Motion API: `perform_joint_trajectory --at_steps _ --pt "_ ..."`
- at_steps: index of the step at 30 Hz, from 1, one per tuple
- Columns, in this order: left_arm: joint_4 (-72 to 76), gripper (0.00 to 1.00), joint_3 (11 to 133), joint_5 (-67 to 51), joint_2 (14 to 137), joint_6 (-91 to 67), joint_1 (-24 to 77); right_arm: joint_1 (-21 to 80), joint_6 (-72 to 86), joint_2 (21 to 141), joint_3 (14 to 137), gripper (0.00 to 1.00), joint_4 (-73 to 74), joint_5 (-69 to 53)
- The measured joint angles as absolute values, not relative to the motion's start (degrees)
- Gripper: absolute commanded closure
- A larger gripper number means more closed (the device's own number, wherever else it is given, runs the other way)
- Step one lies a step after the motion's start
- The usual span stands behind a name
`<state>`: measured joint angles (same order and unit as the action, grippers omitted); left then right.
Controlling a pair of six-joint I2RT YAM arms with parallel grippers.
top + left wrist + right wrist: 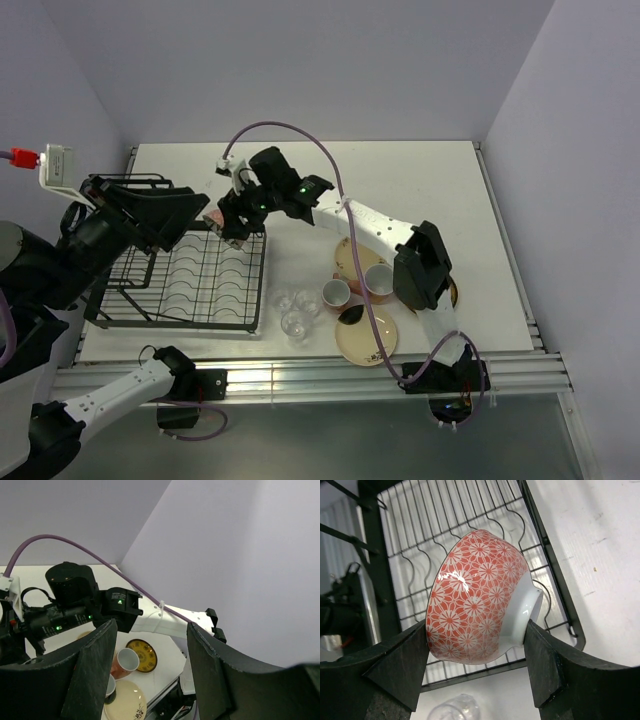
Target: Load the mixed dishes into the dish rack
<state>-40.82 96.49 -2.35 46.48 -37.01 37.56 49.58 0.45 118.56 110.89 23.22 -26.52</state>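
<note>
My right gripper (pixel 475 627) is shut on a bowl (pixel 480 595) with a red-and-white flower pattern. One finger presses its rim and the other its white foot. The bowl (pixel 217 221) hangs tipped on its side over the right part of the black wire dish rack (pixel 190 285). My left gripper (pixel 152 625) is open and empty, raised by the rack's left end (pixel 185 215). On the table right of the rack stand two pink mugs (pixel 335 293) (pixel 379 280), three clear glasses (pixel 294 322), a cream plate (pixel 365 340) and another cream plate (pixel 350 255). A yellow-and-dark plate (pixel 142 655) lies beyond them.
The right arm's white links (pixel 375 228) stretch across the dishes from the near right. The rack's raised basket end (pixel 130 195) sits under my left arm. A glass (pixel 452 711) lies just below the held bowl in the right wrist view. Walls close in the table's back and right sides.
</note>
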Motion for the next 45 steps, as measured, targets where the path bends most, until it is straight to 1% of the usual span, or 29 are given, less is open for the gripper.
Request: perform_joint_trajectory --at_steps 10,18,28,39,45 --pt "-38.57 0.36 91.18 -2.81 45.34 -36.88 37.58 49.65 -11.25 120.33 112.07 1.0 26.74 -25.71" --pt "-36.56 0.36 88.9 -3.2 44.45 -36.91 37.58 50.22 -19.49 125.12 116.03 1.0 31.55 -25.19" --pt "-34.09 0.37 87.33 -4.75 44.47 -37.17 37.6 51.37 -24.88 128.68 119.74 1.0 34.5 -22.7" --pt "-33.19 0.37 85.73 -5.15 43.9 -37.17 37.6 51.46 -28.03 128.95 119.9 1.0 34.76 -19.44" --pt "-33.21 0.37 85.73 -5.17 43.64 -37.1 37.6 51.57 -28.23 131.37 120.11 1.0 34.02 -19.55"
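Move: The bowl is already in the right hand's fingers. The rack slots it is going to, at the far right corner, lie about 13 cm below that hand and 2 cm ahead. The rack's right rail runs about 5 cm to the hand's right, its far rail about 8 cm ahead, and the clear glasses stand some 16 cm back and 12 cm to the right. From the idle left hand those slots are roughly 18 cm ahead, 2 cm right and 45 cm below. The bowl, still gripped on its side, is lowered by the right hand about 10 cm towards the slots in the rack's far right corner, creeping only a little forward and pausing partway down. Meanwhile the wrist turns nearly 30 degrees, so the fingers point more steeply down and the bowl squares up with the rack wires. The empty left hand, fingers open, sinks about 3 cm and eases 2 cm right. ##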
